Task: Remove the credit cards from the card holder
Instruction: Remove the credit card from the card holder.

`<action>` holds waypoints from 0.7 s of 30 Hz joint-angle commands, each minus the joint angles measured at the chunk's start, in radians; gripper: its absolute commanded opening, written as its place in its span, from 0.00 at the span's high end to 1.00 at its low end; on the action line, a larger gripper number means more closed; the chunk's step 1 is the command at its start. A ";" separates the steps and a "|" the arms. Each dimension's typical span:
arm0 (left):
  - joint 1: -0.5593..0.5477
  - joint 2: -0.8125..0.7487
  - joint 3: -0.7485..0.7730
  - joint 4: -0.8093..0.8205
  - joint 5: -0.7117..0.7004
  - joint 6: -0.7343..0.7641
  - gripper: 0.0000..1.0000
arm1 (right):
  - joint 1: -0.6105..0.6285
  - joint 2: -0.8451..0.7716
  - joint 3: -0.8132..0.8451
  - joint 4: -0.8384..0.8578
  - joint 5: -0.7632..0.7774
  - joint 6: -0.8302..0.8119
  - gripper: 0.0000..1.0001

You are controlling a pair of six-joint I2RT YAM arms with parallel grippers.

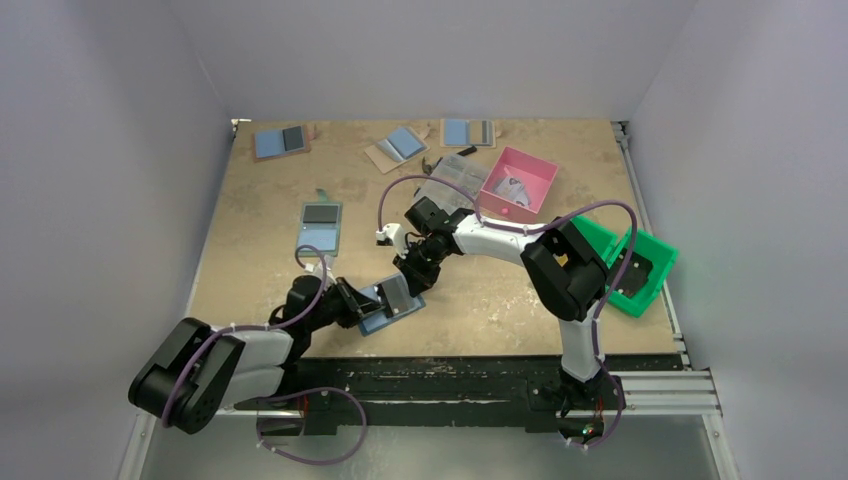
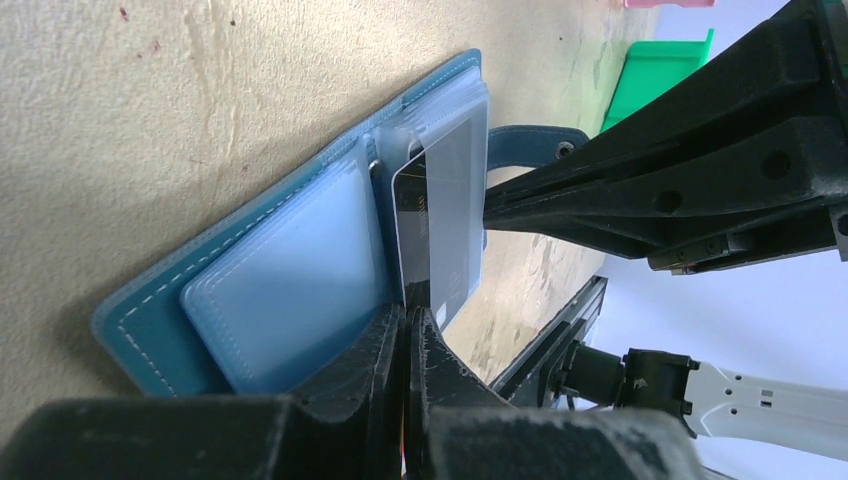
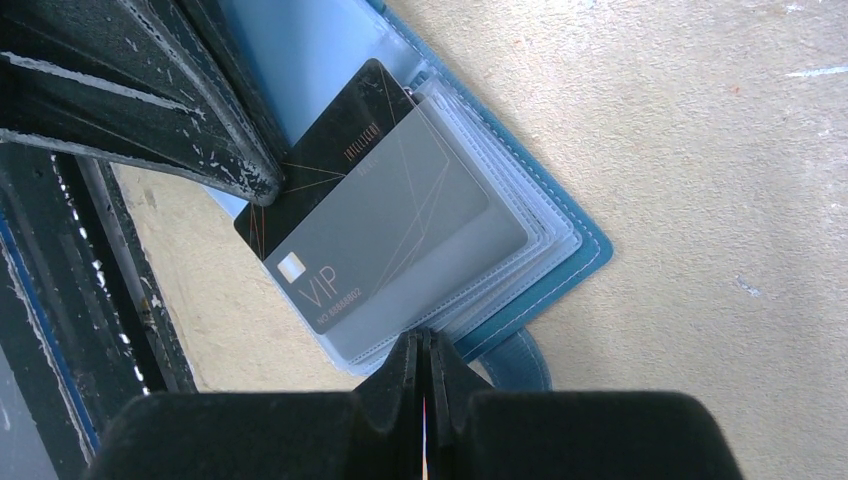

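The card holder [image 1: 392,312] lies open near the table's front edge, showing its blue half [image 2: 290,270], a stack of clear sleeves and a dark teal edge [image 3: 570,260]. One black and grey credit card [image 3: 330,180] marked VIP sticks partway out of a sleeve. My left gripper [image 2: 408,312] is shut on that card's near edge [image 2: 408,225]. In the right wrist view its tip [image 3: 262,190] sits at the card's corner. My right gripper [image 3: 425,340] is shut on the outer edge of the sleeves, opposite the left gripper [image 1: 376,299].
A pink bin [image 1: 520,180] and a green bin [image 1: 625,260] stand to the right. Another blue holder [image 1: 320,225] lies left of centre. Further holders [image 1: 280,140] [image 1: 400,147] [image 1: 468,132] and a clear plastic box lie toward the back.
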 commanded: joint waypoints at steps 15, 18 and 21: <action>0.011 -0.004 -0.009 0.010 -0.019 -0.011 0.57 | 0.004 0.081 -0.023 -0.024 0.088 -0.060 0.96; 0.011 0.025 -0.013 0.028 -0.037 -0.022 0.58 | 0.003 0.084 -0.023 -0.026 0.081 -0.060 0.96; 0.011 0.057 -0.039 0.085 -0.061 -0.048 0.62 | 0.003 0.089 -0.019 -0.032 0.067 -0.060 0.96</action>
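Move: The black card sticks about 2 cm out of its clear sleeve, and the left fingers are shut on its exposed edge near the close corner; the card's middle lies roughly 3 cm ahead and 3 cm to the right, 1 cm lower. The card holder's middle is some 1 cm ahead and 1 cm right of the left hand. From the right hand, the card's middle is about 5 cm left and 1 cm ahead, the holder's strap roughly 2 cm ahead and 2 cm right. The black card's exposed edge is let go by the left hand: its fingers open to a bit under half, ending spread either side of the card's near corner. That hand otherwise stays almost in place, rising just under 1 cm, then easing about half a centimetre forward towards the card as it begins to sink. The right hand keeps its pinch on the sleeves' right edge, holding the holder. ##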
